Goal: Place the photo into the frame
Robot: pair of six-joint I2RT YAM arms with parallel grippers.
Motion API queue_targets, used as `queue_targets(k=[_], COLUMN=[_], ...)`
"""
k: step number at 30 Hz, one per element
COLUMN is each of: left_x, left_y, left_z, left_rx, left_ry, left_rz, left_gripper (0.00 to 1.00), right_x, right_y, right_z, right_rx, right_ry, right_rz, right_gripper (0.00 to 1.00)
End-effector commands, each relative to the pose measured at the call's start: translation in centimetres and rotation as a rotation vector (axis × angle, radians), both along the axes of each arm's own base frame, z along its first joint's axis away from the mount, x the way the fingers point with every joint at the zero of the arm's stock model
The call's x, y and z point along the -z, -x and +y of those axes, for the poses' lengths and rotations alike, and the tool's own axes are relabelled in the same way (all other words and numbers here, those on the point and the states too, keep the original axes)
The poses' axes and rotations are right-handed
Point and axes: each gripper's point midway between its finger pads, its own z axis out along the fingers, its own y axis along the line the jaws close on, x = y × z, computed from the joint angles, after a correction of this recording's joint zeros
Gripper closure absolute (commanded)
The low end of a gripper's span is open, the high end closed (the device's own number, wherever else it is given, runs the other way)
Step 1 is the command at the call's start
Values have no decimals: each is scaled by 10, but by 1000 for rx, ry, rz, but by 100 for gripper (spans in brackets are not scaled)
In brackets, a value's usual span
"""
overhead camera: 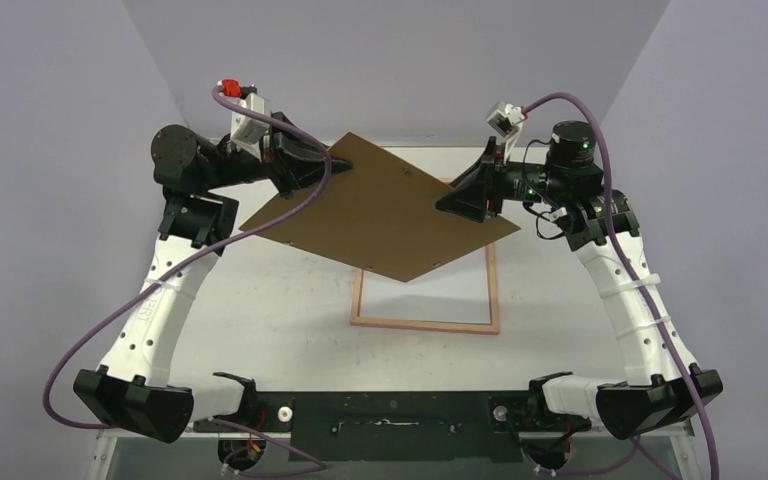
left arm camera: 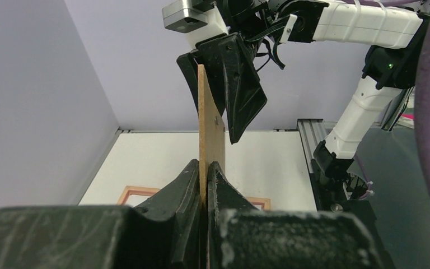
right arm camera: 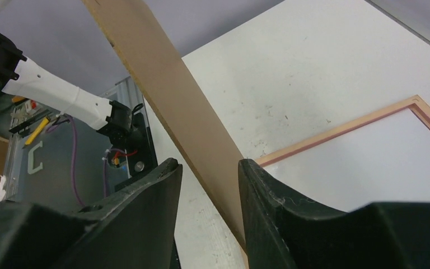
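Observation:
A plain brown board (overhead camera: 380,215) hangs tilted above the table. My left gripper (overhead camera: 335,160) is shut on its far-left corner; in the left wrist view the fingers (left arm camera: 193,182) pinch the thin edge (left arm camera: 211,134). My right gripper (overhead camera: 450,200) straddles the far-right edge. Its jaws stand apart, and the board (right arm camera: 173,106) passes between them with a gap on one side. The frame (overhead camera: 425,324) lies flat on the table below, its far part hidden by the board. Its pale rim (right arm camera: 341,131) shows in the right wrist view. The photo is out of view.
Lilac walls close in the table at the back and both sides. Both arm bases (overhead camera: 400,415) sit along the near edge. Purple cables (overhead camera: 140,310) loop beside each arm. The left arm's white link (right arm camera: 61,95) crosses the right wrist view.

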Motion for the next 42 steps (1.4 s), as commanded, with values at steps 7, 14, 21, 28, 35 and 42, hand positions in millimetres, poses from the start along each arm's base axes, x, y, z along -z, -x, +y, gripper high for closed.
queue_targets(k=[7, 14, 21, 28, 35, 42], left_x=[-41, -39, -24, 18, 56, 99], left_y=[-5, -3, -41, -98, -128, -135], left_z=[8, 7, 22, 75, 120, 128], left_rx=[-69, -47, -248, -671, -914, -954], left_ry=[110, 101, 154, 189, 186, 48], left_rz=[-119, -109, 30, 191, 319, 419], left_gripper=[100, 100, 41, 3, 3, 3], right_x=[-10, -15, -8, -25, -28, 12], right_y=[31, 35, 18, -17, -73, -127], right_z=[11, 17, 14, 9, -5, -28], right_rx=[-174, -203, -106, 84, 333, 622], right_ry=[-10, -14, 19, -49, -171, -269], right_rz=[-66, -87, -81, -68, 100, 326], right_gripper=[68, 100, 100, 100, 100, 100])
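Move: About 11 cm to the left of the right hand, 3 cm below it and level with it fore and aft, is the middle of the brown backing board, one edge already between that hand's half-open fingers. The left hand still grips the board, whose middle is some 8 cm to its right and 13 cm lower, neither ahead nor back. The wooden frame lies on the table, its middle about 20 cm ahead of the right hand, straight out and nearly 40 cm below. Closing on the board's upper edge while easing about 3 cm back, the right hand pinches it as the left holds nearly still. The left then opens wide, lets go and pulls away forward and left, then down, turning counter-clockwise some 50 degrees; the right, keeping its pinch, carries the board about 12 cm forward towards the frame, turning clockwise and tipping. ##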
